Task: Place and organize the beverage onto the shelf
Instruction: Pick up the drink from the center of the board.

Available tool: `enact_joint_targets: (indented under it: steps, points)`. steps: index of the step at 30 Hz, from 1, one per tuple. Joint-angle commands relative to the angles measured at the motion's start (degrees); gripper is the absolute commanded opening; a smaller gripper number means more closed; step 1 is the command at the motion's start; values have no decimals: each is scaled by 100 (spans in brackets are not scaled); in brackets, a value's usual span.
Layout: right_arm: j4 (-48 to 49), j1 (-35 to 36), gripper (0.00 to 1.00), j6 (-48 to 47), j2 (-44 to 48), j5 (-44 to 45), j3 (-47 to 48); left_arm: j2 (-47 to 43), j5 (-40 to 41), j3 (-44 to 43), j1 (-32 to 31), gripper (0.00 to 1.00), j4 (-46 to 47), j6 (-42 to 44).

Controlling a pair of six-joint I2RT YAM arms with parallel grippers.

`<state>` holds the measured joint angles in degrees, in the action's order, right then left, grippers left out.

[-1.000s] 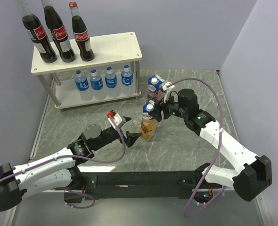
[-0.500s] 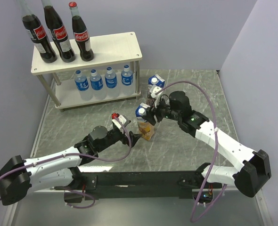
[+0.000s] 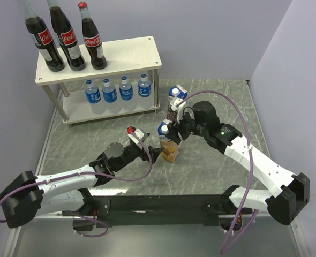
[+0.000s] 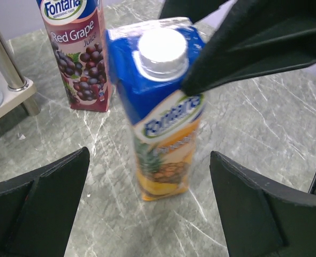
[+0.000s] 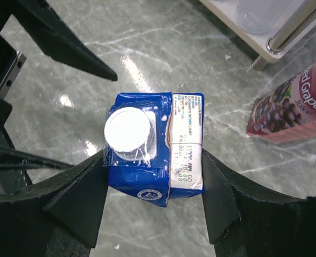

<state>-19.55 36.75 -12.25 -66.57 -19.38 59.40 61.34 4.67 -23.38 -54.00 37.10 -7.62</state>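
The yellow juice carton point(image 3: 169, 145) is held up above mid-table, leaning a little, and my right gripper point(image 3: 167, 130) is shut on its blue top point(image 5: 155, 147) from above. My left gripper point(image 3: 153, 155) is open just left of it; the carton point(image 4: 163, 123) lies ahead of the wide-apart fingers point(image 4: 40, 209), not between them. The purple juice carton point(image 3: 175, 99) stands upright behind it, beside the shelf point(image 3: 131, 53). Three cola bottles point(image 3: 67, 37) stand on the shelf's top board. Several water bottles point(image 3: 118, 91) line the lower board.
Pale lavender-grey walls close off the back and right side. A silver shelf leg point(image 5: 286, 32) and the purple carton point(image 5: 292, 112) stand close to my right gripper. The right half of the shelf's top board is bare.
My left gripper has sunk a little, staying just left of the yellow carton. The right gripper and carton swung slightly left, then back, still gripped.
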Motion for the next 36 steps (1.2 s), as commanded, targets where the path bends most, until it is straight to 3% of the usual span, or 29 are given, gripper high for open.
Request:
enact_joint_targets:
  steps: [1,12,26,30,36]
  points:
    - [751,-19,0,-128,601,-171,801,-122,78,-167,-23,99,272,67]
    - [637,-151,0,83,671,-724,968,80,-423,-580,-23,99,-97,400]
    - [57,-415,0,-1305,847,-2491,846,-983,-1749,-949,135,99,-1425,2025]
    - [-162,-441,0,-1963,900,-2939,688,-905,-2678,-1195,240,99,-2019,2571]
    - [-443,-494,0,-2684,1005,-3581,520,-623,-3033,-1574,267,100,-2524,2915]
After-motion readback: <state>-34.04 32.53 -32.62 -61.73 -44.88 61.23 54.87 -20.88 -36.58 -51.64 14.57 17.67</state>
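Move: The pineapple juice carton, held near its top by the right hand, lies about 6 cm ahead of the left hand and 7 cm to its right, its middle some 4 cm lower. Its middle hangs about 8 cm under the right hand and 2 cm to the left, fore-and-aft level. From the left hand, the red grape carton stands some 15 cm ahead and 10 cm right, the shelf's nearest water bottle about 23 cm ahead and 3 cm left, both 9 cm lower. Right draws the held carton back 7 cm, turning counter-clockwise; open left rises about 6 cm, backing clockwise. ##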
